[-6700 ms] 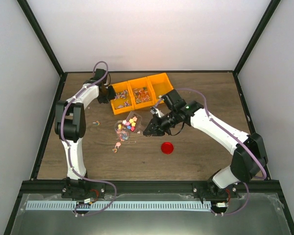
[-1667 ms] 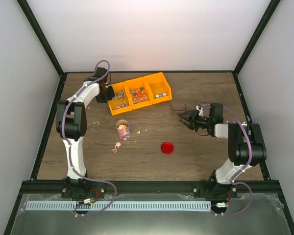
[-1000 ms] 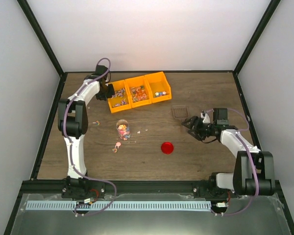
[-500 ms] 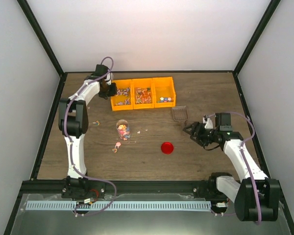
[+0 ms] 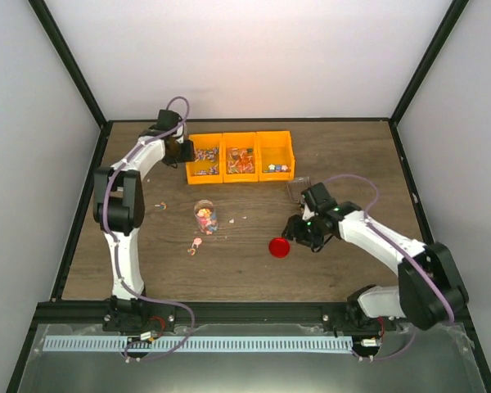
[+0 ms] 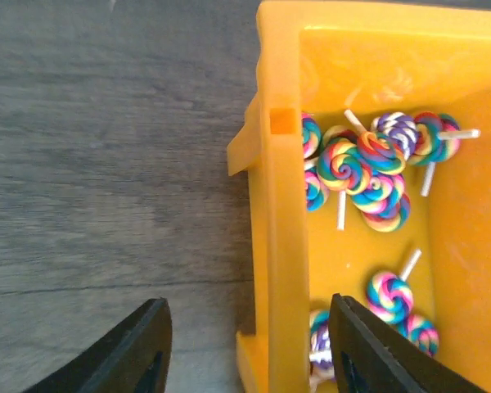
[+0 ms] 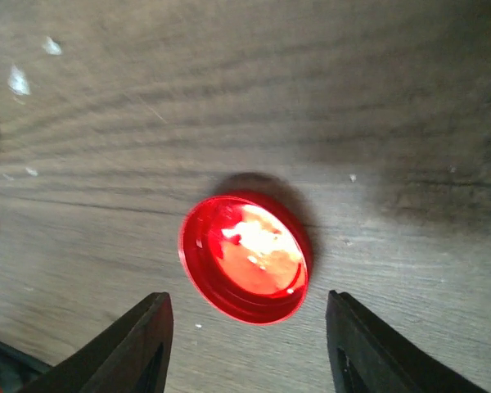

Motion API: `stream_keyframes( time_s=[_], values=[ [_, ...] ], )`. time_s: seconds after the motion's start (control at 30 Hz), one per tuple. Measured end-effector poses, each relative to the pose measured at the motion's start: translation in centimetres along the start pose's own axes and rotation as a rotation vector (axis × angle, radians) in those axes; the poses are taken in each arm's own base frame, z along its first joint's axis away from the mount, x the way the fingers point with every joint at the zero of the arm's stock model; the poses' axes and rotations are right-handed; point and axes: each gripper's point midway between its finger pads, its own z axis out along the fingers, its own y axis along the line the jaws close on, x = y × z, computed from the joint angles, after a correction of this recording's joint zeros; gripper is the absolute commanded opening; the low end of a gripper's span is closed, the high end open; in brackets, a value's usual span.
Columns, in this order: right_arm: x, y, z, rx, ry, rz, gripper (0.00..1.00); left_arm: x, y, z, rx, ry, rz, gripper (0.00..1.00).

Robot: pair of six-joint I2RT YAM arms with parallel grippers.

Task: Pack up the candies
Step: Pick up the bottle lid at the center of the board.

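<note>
The candies are tiny multicoloured pieces filling a small clear jar (image 5: 204, 216); a few lie loose on the wood (image 5: 195, 245). Swirled lollipops (image 6: 368, 168) fill the left orange bin (image 6: 278, 237). My left gripper (image 6: 247, 348) is open and straddles that bin's left wall, one finger outside and one inside; the top view shows this gripper (image 5: 182, 151) at the row's left end. My right gripper (image 7: 250, 344) is open just above a round red lid (image 7: 245, 258), which lies rim-up slightly ahead of the fingertips. From the top, that gripper (image 5: 294, 236) sits beside the lid (image 5: 279, 247).
Three joined orange bins (image 5: 222, 157) of sweets stand at the back of the table. A small clear scoop (image 5: 297, 190) lies behind my right arm. Small crumbs dot the wood right of the jar (image 5: 233, 219). Black frame rails border the table.
My left gripper has opened off the bin wall after the bin row shifted right and straightened. My right arm has swung left from the table's right side to the red lid.
</note>
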Motion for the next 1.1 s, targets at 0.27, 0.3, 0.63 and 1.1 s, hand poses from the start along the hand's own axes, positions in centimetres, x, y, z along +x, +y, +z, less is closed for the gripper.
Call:
stream_keyframes(
  time_s=[0.27, 0.3, 0.63, 1.1],
  values=[
    [3.1, -1.8, 3.5, 0.203, 0.100, -0.029, 0.35, -2.9, -0.8, -8.9, -0.006, -0.196, -0.023, 1.00],
    [3.1, -1.9, 3.6, 0.211, 0.099, -0.028, 0.33, -3.2, -1.1, -10.1, 0.002, -0.222, -0.024, 1.00],
    [2.9, -3.0, 4.4, 0.270, 0.094, -0.011, 0.22, -1.0, -1.3, -12.8, 0.038, -0.256, -0.058, 1.00],
    [2.6, -3.1, 4.8, 0.285, 0.096, 0.002, 0.03, 0.9, -0.3, -11.3, -0.001, -0.210, -0.070, 1.00]
  ],
)
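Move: The red bottle lid lies open side up about 6 cm below the right hand, 3 cm to its left and 2 cm back. From the lid, the candy-filled jar stands some 18 cm left and 7 cm farther out, two loose lollipops lie about 21 cm left and level with it, and the clear tray sits 16 cm farther out and 5 cm right. From the left hand, the lid is roughly 28 cm back, 23 cm right and 7 cm down. Right fingers close on the lid's right-hand rim and pinch it, one inside and one outside, after the hand drops about 6 cm and eases 2 cm back while the wrist swings the fingers 15 degrees steeper. The left hand opens wide and climbs off the orange box's left wall, then sinks part way, ending some 9 cm higher and 6 cm back. ##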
